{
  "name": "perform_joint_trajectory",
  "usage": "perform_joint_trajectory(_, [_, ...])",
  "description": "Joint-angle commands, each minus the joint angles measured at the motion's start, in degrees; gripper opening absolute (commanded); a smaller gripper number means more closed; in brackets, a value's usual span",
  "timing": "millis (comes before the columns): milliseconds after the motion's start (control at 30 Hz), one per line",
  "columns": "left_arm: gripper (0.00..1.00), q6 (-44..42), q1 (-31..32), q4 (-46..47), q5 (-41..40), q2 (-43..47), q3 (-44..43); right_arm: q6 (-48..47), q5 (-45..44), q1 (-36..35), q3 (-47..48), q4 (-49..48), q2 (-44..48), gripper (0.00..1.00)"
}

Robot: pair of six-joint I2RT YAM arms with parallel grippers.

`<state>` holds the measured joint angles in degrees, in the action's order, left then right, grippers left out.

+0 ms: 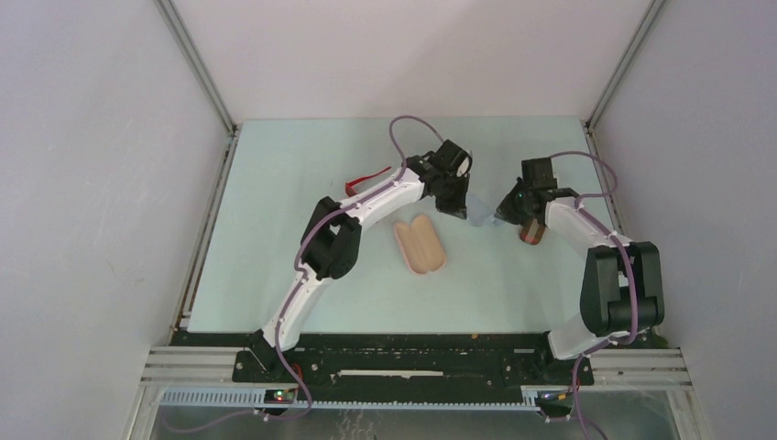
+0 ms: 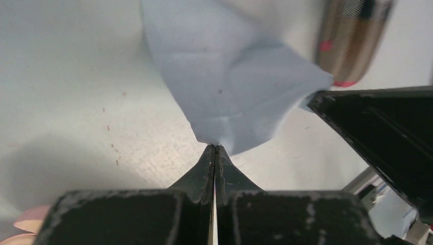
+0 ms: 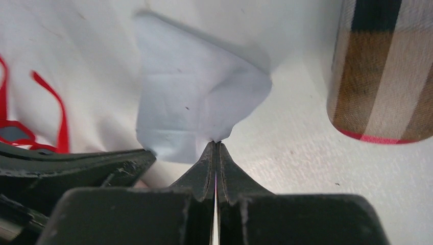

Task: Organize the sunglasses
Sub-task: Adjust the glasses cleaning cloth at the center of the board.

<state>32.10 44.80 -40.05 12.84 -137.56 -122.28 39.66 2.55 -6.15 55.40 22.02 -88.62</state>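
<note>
Both grippers pinch one pale blue cloth [image 1: 479, 217] and hold it between them over the table's middle back. My left gripper [image 2: 215, 148] is shut on a corner of the cloth [image 2: 230, 76]. My right gripper [image 3: 216, 143] is shut on another corner of the cloth [image 3: 194, 97]. The red-framed sunglasses [image 1: 366, 181] lie behind the left arm, partly hidden, and show at the left of the right wrist view [image 3: 30, 120]. The slim pair with orange lenses is out of view.
An open pink case [image 1: 420, 244] lies in front of the left gripper [image 1: 455, 203]. A plaid case [image 1: 531, 230] lies under the right gripper [image 1: 502, 213]; it also shows in the wrist views [image 2: 352, 35] [image 3: 383, 76]. Walls close in on both sides.
</note>
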Motion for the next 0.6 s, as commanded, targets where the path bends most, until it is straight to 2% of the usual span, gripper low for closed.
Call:
perform_joint_trajectory(0, [0.00, 1.13, -1.51, -0.02, 1.00, 1.88, -12.62, -2.49, -0.67, 2.28, 7.99, 0.59, 0.29, 0.00])
perform_joint_trajectory(167, [0.00, 7.14, -4.23, 4.48, 1.87, -1.45, -20.89, -2.05, 2.41, 5.67, 19.05, 0.56, -4.40, 0.00])
perform_joint_trajectory(333, [0.00, 6.41, -5.04, 10.67, 2.77, 0.34, -20.24, -3.58, 3.21, 5.44, 25.21, 2.86, -5.76, 0.00])
perform_joint_trajectory(433, [0.00, 3.58, -5.07, 12.24, 3.69, 2.17, -15.72, -4.46, 2.63, 5.28, 22.59, 3.67, -4.57, 0.00])
perform_joint_trajectory(567, [0.00, 2.42, -4.88, 18.19, 6.23, 6.14, 1.05, -3.38, 3.85, 4.31, 13.74, 2.42, -3.95, 0.00])
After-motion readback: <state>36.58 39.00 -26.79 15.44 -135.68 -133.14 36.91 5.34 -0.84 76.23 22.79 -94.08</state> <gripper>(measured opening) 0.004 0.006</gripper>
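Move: Each hand already pinches one corner of the glasses cleaning cloth, some 5 cm above the board. Its middle is about 5 cm to the right and 2 cm ahead of the left hand, and 5 cm left and 2 cm ahead of the right, hanging slightly below both. From the left hand the open case is roughly 10 cm left and 6 cm back, the red sunglasses 22 cm left and 7 cm ahead. The plaid case is about 9 cm right of the right hand, level with it. Up and forward in one quick swing, both hands fling the held cloth out over the clear board beyond, reaching about 10 cm outward, the left rising some 15 cm and the right a little less. Both wrists tip their fingers up from pointing down, the left also swinging them rightward; then the hands start to sink slightly, fingers still shut on the corners. ##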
